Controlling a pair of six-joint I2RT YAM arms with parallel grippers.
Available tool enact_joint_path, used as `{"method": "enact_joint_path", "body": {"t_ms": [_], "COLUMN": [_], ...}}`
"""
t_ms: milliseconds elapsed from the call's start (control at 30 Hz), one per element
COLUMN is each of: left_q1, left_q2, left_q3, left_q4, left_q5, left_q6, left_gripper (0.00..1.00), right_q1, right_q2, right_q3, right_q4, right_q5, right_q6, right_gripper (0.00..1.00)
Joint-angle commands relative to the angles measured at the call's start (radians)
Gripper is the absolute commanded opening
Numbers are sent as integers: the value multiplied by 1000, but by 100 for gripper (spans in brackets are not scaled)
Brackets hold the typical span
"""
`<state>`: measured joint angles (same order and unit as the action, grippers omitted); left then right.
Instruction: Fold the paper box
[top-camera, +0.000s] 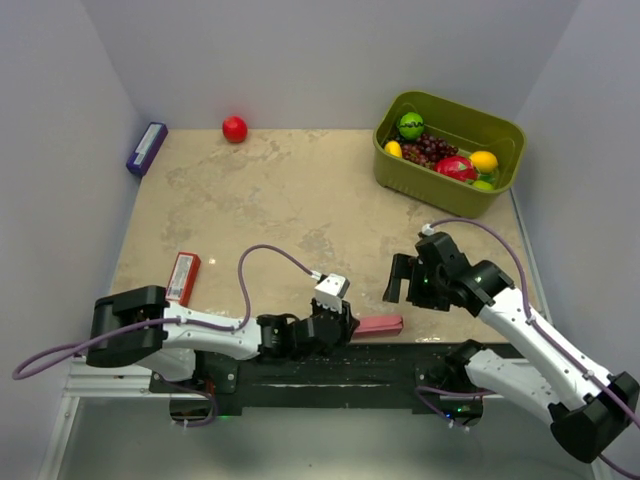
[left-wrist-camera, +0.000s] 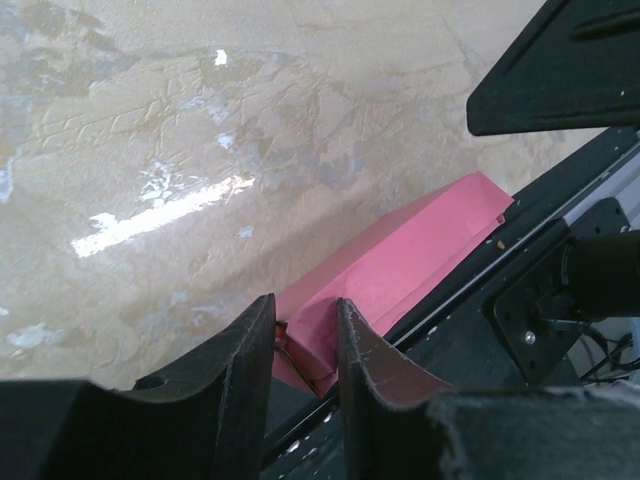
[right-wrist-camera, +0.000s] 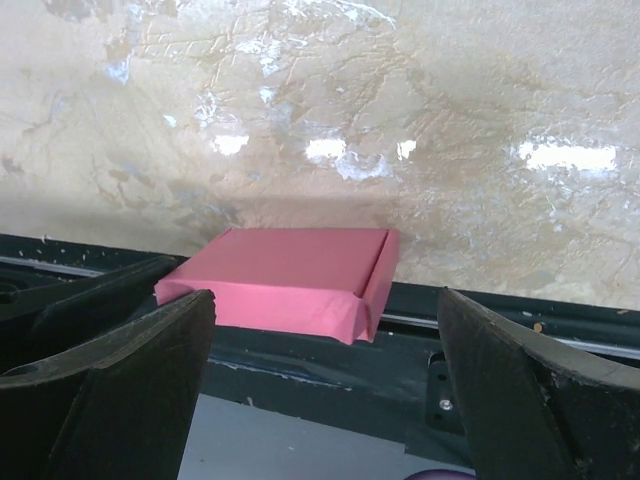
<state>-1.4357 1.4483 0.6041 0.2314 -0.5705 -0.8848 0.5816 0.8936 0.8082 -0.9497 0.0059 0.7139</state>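
The pink paper box (top-camera: 379, 325) is folded shut and held up above the table's near edge, partly over the black rail. My left gripper (top-camera: 348, 326) reaches in from the left and is shut on the box's left end; in the left wrist view the box (left-wrist-camera: 420, 245) runs away from the two black fingers (left-wrist-camera: 240, 365) that pinch its near end. My right gripper (top-camera: 398, 280) hangs open just behind and to the right of the box, not touching it. Seen from the right wrist, the box (right-wrist-camera: 290, 262) sits between and beyond the wide-spread fingers (right-wrist-camera: 150, 370).
At the back right stands a green basket (top-camera: 505, 160) with several toy fruits. A red ball (top-camera: 234, 129) and a purple box (top-camera: 146, 148) lie at the back left. A red packet with a white label (top-camera: 183, 277) lies at the left. The black rail (top-camera: 400, 355) lines the near edge.
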Motion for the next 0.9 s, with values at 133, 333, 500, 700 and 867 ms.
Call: {"method": "enact_joint_path", "body": {"t_ms": [133, 333, 500, 700, 867], "left_q1": [6, 20, 44, 64, 73], "left_q2": [-60, -134, -259, -431, -497], "left_q3": [51, 117, 27, -133, -211], "left_q4": [-506, -550, -494, -354, -250], "left_q5": [-28, -37, 26, 96, 127], "left_q6": [92, 54, -55, -151, -195], "left_gripper": [52, 73, 85, 85, 86], "right_q1": [-3, -2, -2, -2, -2], "right_q2": [-67, -111, -136, -131, -111], "right_q3": [-40, -93, -142, -190, -202], "right_q4": [91, 124, 155, 239, 270], "right_q5": [-50, -87, -121, -222, -242], "right_q6": [-14, -24, -39, -83, -111], "right_gripper": [97, 97, 97, 96, 94]}}
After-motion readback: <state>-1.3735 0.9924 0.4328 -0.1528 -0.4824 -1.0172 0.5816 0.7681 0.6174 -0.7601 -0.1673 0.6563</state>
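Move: My left hand still has the paper box by its left end. The box's middle lies about 6 cm to the right, level fore and aft and roughly 1 cm lower, with the table's near edge some 3 cm back of that hand and 4 cm below. From my open right hand, the box's middle is about 4 cm back, 5 cm left and 6 cm down. I draw my left hand about 9 cm to the left, opening its fingers wide as I go and letting go of the box's end; it rises slightly, rolls over and back, then sinks again and tips down a little. My right hand stays wide open and clear of the box, first lifting a touch, then easing left, down and back, about 2 cm each way. ##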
